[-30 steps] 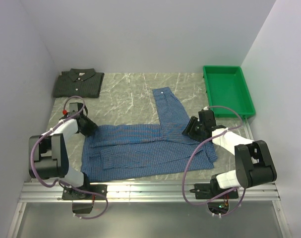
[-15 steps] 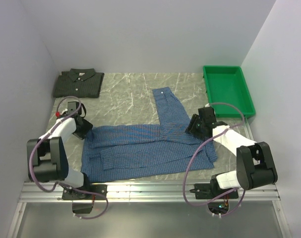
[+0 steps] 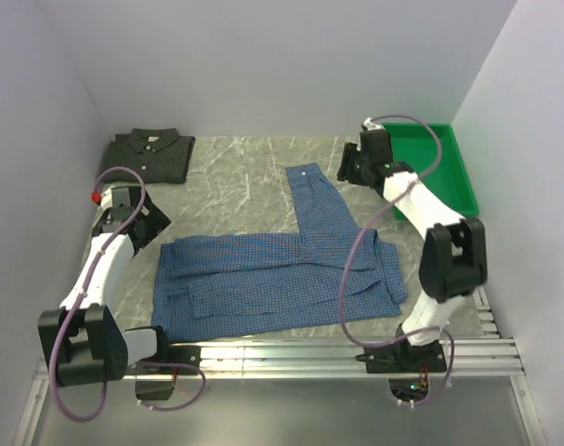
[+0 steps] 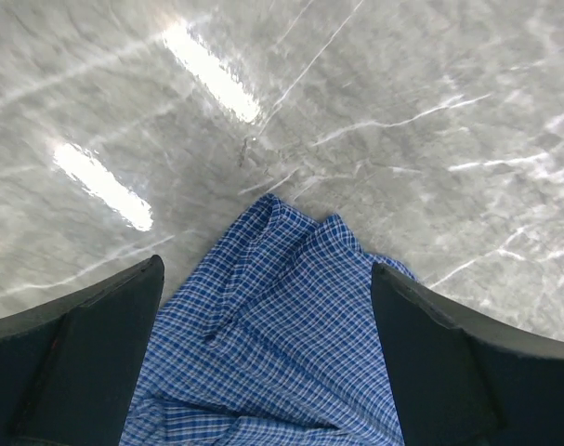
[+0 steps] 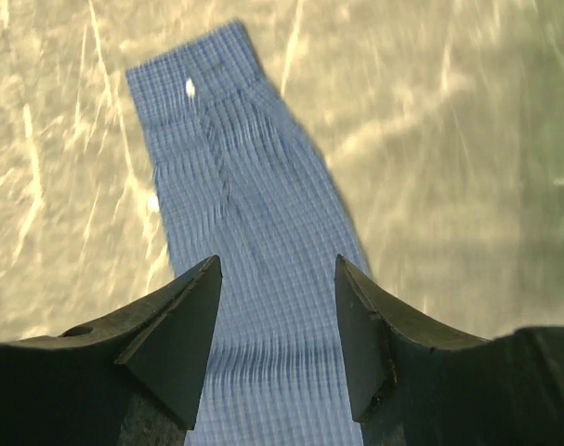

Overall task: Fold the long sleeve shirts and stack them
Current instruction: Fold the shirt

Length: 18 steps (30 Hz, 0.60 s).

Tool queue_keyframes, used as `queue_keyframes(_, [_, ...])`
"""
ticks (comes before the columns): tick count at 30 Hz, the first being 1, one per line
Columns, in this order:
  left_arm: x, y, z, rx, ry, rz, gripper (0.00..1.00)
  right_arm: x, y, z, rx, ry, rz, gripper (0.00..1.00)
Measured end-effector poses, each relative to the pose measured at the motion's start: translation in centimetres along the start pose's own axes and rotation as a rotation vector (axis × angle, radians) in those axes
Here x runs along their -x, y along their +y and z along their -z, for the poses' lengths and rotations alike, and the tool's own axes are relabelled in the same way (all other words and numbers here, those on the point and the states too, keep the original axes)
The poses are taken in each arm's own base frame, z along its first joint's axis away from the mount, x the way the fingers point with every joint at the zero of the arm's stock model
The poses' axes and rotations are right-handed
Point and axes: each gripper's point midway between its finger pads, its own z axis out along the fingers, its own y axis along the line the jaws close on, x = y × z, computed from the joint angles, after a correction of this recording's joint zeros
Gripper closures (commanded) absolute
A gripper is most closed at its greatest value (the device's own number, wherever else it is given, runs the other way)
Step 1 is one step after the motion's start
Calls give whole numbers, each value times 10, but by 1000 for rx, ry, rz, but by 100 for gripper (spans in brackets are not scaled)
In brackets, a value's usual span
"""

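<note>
The blue checked long sleeve shirt [image 3: 272, 279] lies spread across the middle of the table, with one sleeve [image 3: 311, 195] stretched toward the back. The dark green-grey shirt [image 3: 147, 155] sits folded at the back left. My left gripper [image 3: 153, 229] hovers just off the blue shirt's upper left corner, jaws wide open; in the left wrist view that corner [image 4: 282, 307] lies loose below the left gripper [image 4: 266, 271]. My right gripper [image 3: 342, 173] is at the back, beside the sleeve's cuff end. The right wrist view shows the right gripper [image 5: 277, 267] open above the sleeve [image 5: 244, 214], holding nothing.
A green plastic tray [image 3: 389, 158] stands at the back right, close behind the right arm. Grey marble tabletop [image 3: 235, 177] shows between the two shirts. Walls close in on the left, back and right.
The left gripper has opened wide, let go of the blue shirt's left edge and drawn back to the left. The right arm has swung from the shirt's right side to the back by the sleeve.
</note>
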Motion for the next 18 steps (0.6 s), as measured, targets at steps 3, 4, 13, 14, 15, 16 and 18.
queue_keyframes(3, [7, -1, 10, -34, -46, -25, 1, 3, 2, -26, -6, 40, 46, 41])
queue_keyframes(4, [6, 0, 11, -43, -54, -33, 1, 2, 2, -36, -10, 58, 61, 40])
queue_keyframes(13, [6, -3, 14, -82, -63, -66, 1, -40, -12, -101, -70, 259, 112, 36])
queue_keyframes(14, [5, -3, 14, -86, -62, -67, 1, -44, -13, -106, -75, 275, 112, 36])
queue_keyframes(15, [5, -4, 14, -87, -63, -68, 1, -50, -15, -111, -82, 294, 111, 36])
queue_keyframes(16, [5, -4, 14, -88, -62, -68, 1, -54, -17, -114, -88, 312, 110, 36])
queue_keyframes(18, [4, -4, 14, -89, -59, -69, 1, -64, -20, -119, -100, 345, 103, 36])
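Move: The sleeve's right edge, about a third of the way from cuff to shoulder, lies some 5 cm ahead of the right hand, 2 cm to its left and about 15 cm below. The cuff is about 10 cm ahead and 12 cm left, the shoulder end 7 cm back and 5 cm left, and the green tray's middle 9 cm ahead and 24 cm right, all at much the same depth. From the left hand, that edge is roughly 15 cm ahead, 50 cm right and 9 cm down. Carry the right gripper forward about 5 cm and, already sinking as it goes, drop it nearly straight down, some 13 cm in all, towards the sleeve's right edge. Tip the fingers about 20 degrees steeper and keep them part open, so that the left finger comes low over the cloth and the right one over bare table. ##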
